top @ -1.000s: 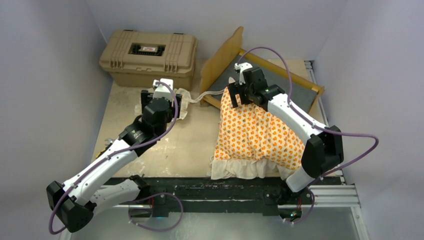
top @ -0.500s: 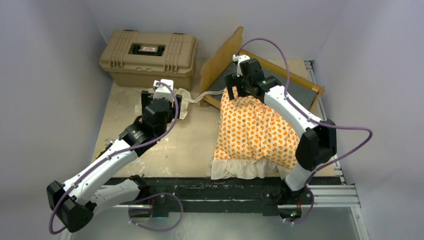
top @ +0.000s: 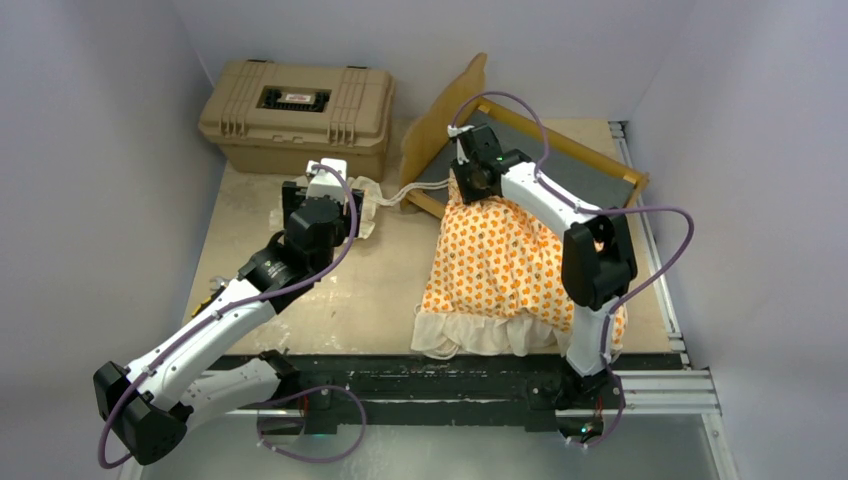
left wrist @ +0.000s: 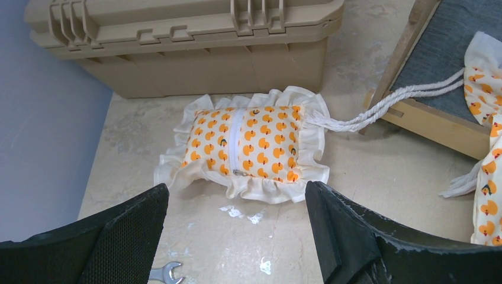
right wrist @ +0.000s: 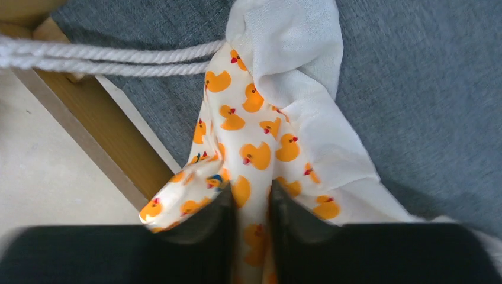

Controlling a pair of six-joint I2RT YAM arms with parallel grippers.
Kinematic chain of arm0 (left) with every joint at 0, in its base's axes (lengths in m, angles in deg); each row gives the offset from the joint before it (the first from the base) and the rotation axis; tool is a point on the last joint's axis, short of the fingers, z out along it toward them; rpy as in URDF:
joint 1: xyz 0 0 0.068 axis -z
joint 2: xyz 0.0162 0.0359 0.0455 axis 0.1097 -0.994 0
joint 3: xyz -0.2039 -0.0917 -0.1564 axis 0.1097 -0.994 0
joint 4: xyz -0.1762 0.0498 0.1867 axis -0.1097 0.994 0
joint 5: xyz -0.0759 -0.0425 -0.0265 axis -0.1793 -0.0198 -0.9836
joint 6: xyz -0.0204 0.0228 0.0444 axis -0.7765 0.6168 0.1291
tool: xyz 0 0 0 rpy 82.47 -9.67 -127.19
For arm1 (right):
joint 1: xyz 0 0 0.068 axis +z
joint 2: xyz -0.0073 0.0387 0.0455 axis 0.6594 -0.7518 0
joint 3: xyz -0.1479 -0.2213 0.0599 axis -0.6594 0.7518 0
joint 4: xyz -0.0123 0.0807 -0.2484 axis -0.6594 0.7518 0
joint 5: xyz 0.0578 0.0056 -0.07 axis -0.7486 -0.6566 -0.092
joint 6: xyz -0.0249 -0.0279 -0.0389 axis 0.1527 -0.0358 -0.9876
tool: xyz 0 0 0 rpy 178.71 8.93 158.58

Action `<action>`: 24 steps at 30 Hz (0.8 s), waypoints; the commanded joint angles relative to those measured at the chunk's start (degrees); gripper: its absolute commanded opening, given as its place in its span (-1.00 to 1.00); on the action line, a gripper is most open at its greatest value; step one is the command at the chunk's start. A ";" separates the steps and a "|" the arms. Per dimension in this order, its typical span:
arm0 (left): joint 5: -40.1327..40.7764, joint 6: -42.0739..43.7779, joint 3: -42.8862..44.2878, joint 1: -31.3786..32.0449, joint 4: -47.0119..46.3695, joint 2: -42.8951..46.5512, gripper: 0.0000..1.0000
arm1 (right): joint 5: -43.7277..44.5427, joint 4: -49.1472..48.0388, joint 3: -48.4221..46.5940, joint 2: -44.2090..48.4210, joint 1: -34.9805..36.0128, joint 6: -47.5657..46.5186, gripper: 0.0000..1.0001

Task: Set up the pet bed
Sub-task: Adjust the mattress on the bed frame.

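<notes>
The pet bed's light-wood frame (top: 445, 105) with its grey base (top: 590, 175) stands at the back right. The orange duck-patterned mattress cushion (top: 500, 265) lies half over the frame's near rail, its white ruffle toward the arms. My right gripper (top: 470, 180) is at the cushion's far corner, and in the right wrist view this gripper (right wrist: 251, 207) is shut on a fold of the cushion (right wrist: 254, 136) above the grey base (right wrist: 426, 89). The small matching pillow (left wrist: 248, 145) lies flat on the table. My left gripper (left wrist: 237, 204) hovers open just short of it, holding nothing.
A tan hard case (top: 297, 112) stands at the back left, right behind the pillow. A white rope (left wrist: 385, 103) runs from the pillow's ruffle onto the bed frame. A small wrench (left wrist: 166, 273) lies on the table to the left of my left forearm. Grey walls close in both sides.
My right gripper moved back and left to the cushion's far corner and closed on the fabric. The cushion shifted slightly left. The left arm has not moved.
</notes>
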 commanded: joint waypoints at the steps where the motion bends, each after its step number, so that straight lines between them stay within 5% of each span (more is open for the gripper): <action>1: 0.72 0.60 -0.82 0.00 -2.25 0.70 0.71 | 0.58 0.49 -2.67 2.00 -0.02 -0.18 -0.65; 3: 0.70 0.55 -0.87 0.00 -2.21 0.77 0.71 | 1.58 0.40 -3.21 3.20 -0.02 -0.10 -0.92; 8: 1.03 0.63 -0.97 0.00 -2.21 1.05 0.71 | 9.40 -0.50 -6.26 6.47 -0.13 -0.78 -1.00; 24: 1.75 0.74 -1.15 0.00 -2.26 1.59 0.71 | 26.94 -15.85 -21.56 12.83 -7.95 -8.55 -1.00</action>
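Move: The gathered far-left end of the mattress lies right between the right hand's half-closed fingers, about 1 cm below the hand point. From this hand, the bed frame's grey panel is centred roughly 12 cm to the right and 1 cm farther out, some 3 cm lower; the headboard is about 9 cm ahead and 5 cm left, and the main spread of the mattress 14 cm back and 11 cm right. From the left hand, the mattress end is about 10 cm ahead, 27 cm right and 14 cm lower. The right fingers finish closing on the gathered mattress end and pinch it. They then hoist it, slowly at first and then fast, some 25 cm up and about 11 cm to the right, drifting a little forward, above the bed frame. The wrist tips the fingers up from steeply down by around 35 degrees while turning clockwise. ##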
